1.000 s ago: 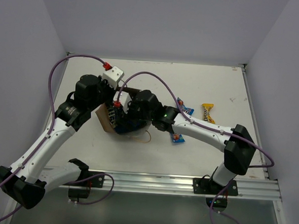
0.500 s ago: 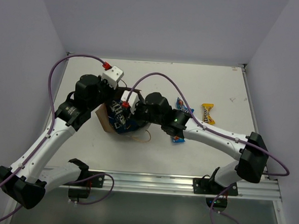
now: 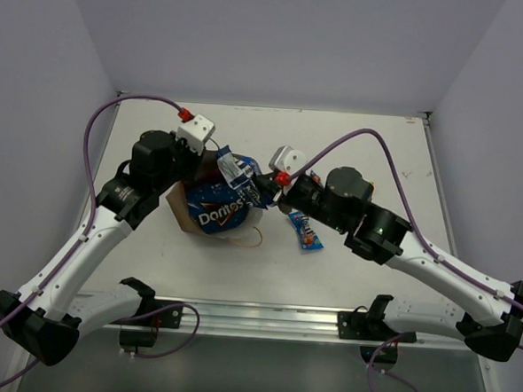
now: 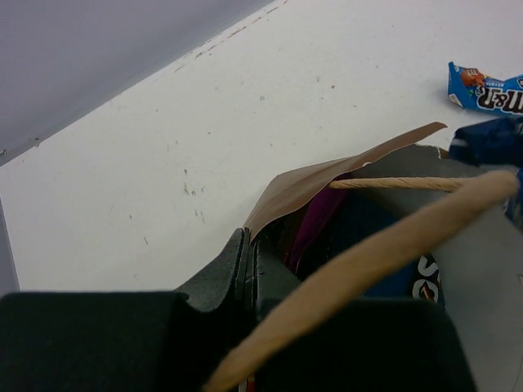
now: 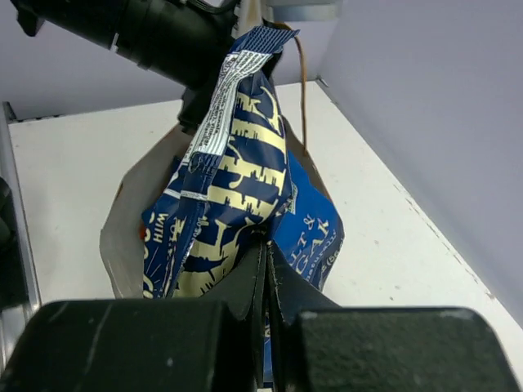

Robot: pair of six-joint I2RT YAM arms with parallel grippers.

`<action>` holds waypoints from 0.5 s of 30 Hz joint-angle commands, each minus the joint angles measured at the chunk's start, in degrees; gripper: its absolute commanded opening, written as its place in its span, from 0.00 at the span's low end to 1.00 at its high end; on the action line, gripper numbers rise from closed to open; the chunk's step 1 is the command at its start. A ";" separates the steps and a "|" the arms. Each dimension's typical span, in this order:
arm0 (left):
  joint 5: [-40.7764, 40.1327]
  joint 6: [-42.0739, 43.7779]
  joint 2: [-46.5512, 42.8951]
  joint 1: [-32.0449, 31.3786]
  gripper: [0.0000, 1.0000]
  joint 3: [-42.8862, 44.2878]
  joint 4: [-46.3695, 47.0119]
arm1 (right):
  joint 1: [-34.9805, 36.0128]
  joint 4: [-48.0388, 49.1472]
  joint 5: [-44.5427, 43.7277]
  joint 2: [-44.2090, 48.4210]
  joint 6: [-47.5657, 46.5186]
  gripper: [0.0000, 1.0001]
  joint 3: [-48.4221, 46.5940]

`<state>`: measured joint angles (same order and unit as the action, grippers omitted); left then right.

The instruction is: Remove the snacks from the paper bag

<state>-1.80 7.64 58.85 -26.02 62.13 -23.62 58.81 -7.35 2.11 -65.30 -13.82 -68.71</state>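
The brown paper bag (image 3: 181, 209) stands upright, mouth facing up. My left gripper (image 3: 198, 167) is shut on its upper edge (image 4: 327, 175), the jaws pressed flat on the paper (image 4: 248, 245). My right gripper (image 3: 263, 193) is shut on a dark blue and yellow chip bag (image 3: 241, 171), held above the right part of the bag's mouth (image 5: 237, 180). A blue Doritos bag (image 3: 219, 213) fills the mouth. A purple packet (image 4: 315, 224) shows deeper inside. A small blue candy pack (image 3: 305, 231) lies on the table beside the right arm.
The bag's twisted paper handle (image 4: 368, 261) crosses in front of the left wrist camera; another loop (image 3: 252, 240) hangs out from the bag's front rim. A blue candy pack (image 4: 484, 91) lies beyond the bag. Grey walls close the table at the back and sides.
My right gripper closed on the blue chip bag inside the paper bag and drew back to the right with it. The Doritos bag came into view. The left arm stayed put.
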 commanded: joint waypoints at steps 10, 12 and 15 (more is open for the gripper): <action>-1.54 0.71 -1.81 -0.08 0.00 1.33 4.72 | -21.43 1.81 -13.44 1.16 3.01 0.00 4.64; -1.01 0.71 -1.81 -0.08 0.00 1.07 4.89 | -27.21 3.13 -13.45 -2.36 2.58 0.00 4.20; -0.39 0.62 -1.98 -0.08 0.00 0.63 5.07 | -32.24 8.04 -14.49 -10.44 0.65 0.00 4.37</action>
<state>-2.35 7.73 58.85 -26.02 62.13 -23.64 30.06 -4.80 -9.85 -69.87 -12.05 -64.27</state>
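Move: The right hand already holds the blue chips bag, and its goal seems to be the free tabletop roughly 30 cm ahead, 22 cm to its right and 34 cm below. One M&M's pack lies about 21 cm ahead and 19 cm right of it, another 8 cm ahead and 14 cm right; the paper bag's mouth is some 10 cm left, 2 cm ahead and 12 cm lower. From the left hand that free spot is about 20 cm ahead and 38 cm right. With its fingers still shut on the chips bag, the right hand carries it away from the paper bag's mouth, first to the right and then sweeping forward and right over the table towards the far side, about 17 cm each way, while it turns some 40 degrees clockwise and sinks around 5 cm, mostly late on. The left hand stays put and keeps its pinch on the paper bag's far-left rim, holding the bag steady and open. ##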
